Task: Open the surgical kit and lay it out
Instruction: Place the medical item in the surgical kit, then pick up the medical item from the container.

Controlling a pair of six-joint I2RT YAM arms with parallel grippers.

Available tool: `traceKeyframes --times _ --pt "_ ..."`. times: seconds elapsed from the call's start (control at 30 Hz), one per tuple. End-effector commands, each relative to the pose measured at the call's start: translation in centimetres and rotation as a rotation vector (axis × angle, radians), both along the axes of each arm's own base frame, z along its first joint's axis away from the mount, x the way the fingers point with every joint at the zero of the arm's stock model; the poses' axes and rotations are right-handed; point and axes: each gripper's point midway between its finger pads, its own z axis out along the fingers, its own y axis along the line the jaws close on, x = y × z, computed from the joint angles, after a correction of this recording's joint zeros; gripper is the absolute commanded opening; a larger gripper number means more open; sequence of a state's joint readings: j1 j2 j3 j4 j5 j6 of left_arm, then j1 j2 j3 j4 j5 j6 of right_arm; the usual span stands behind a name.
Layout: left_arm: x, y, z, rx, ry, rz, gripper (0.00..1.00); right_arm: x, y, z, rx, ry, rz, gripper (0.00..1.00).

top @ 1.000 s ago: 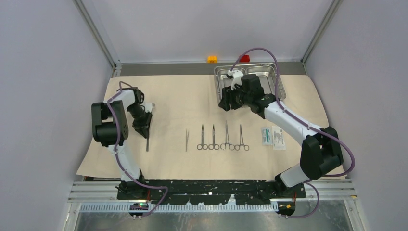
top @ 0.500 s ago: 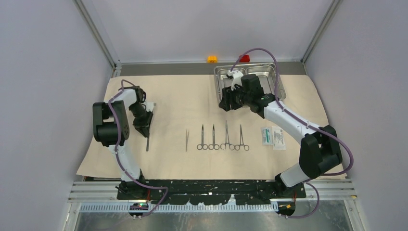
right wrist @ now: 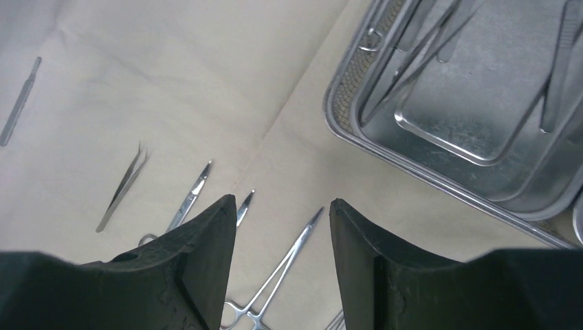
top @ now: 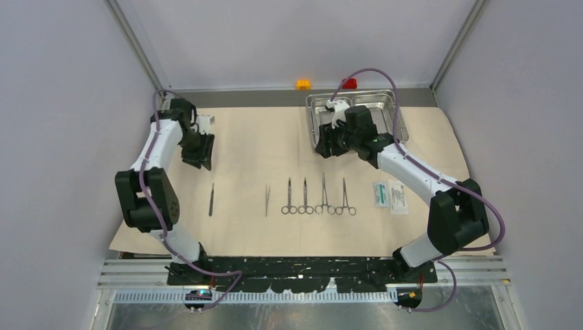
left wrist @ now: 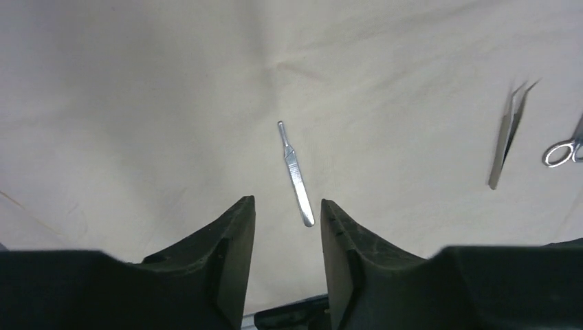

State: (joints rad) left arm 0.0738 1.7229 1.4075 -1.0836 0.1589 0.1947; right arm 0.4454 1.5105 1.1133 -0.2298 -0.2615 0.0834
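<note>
The beige cloth lies spread flat. On it in a row: a straight handle, tweezers, several ring-handled clamps and two packets. My left gripper hovers open beyond the straight handle, apart from it, with nothing between its fingers. The steel tray at the back right holds more instruments. My right gripper hangs open and empty at the tray's near left corner, above a clamp.
An orange block and a red block sit behind the cloth by the back wall. Grey walls close in both sides. The arm bases stand along the near edge.
My left gripper has opened, let go of the straight handle and drawn back toward the far left. The handle now lies alone on the cloth. The right arm has held still.
</note>
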Motion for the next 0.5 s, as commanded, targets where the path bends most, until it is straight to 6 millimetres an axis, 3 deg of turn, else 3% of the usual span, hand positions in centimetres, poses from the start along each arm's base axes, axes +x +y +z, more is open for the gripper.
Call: traceKeyframes --times 0.0,0.27,0.47 --pt "2.3 -1.6 5.5 -0.082 -0.219 -0.012 0.46 2.8 -2.7 3.2 -0.058 -0.104 -0.135 0.58" --pt "5.7 -4.6 10.3 -0.197 -0.478 -0.051 0.77 8.3 -7.1 3.0 -0.133 -0.093 -0.306 0.58" --pt "6.9 -7.8 11.4 -0.311 -0.534 -0.131 0.8 13.0 -7.9 0.7 -0.165 -0.04 -0.335 0.57"
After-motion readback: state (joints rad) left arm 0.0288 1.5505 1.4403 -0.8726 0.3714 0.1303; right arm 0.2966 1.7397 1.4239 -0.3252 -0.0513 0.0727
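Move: The tray's left compartment, with several instruments still in it, is centred about 19 cm ahead of the right gripper, 2 cm to its right and 14 cm below. Two laid-out forceps lie 8 to 10 cm behind that gripper, one 2 cm left, the other 6 cm right. From the left gripper the compartment is some 24 cm ahead and 48 cm right; the laid-down scalpel is 5 cm back and 10 cm below, the tweezers 21 cm right of the scalpel. Send the empty right gripper some 10 cm forward and 7 cm to the right, over the near rim into the space above the tray's left compartment, at nearly the same height and half open, swinging the wrist clockwise. Meanwhile carry the left gripper on up and away from the scalpel, also forward and right, opening wide and swinging its fingers forward roughly 25 degrees. ##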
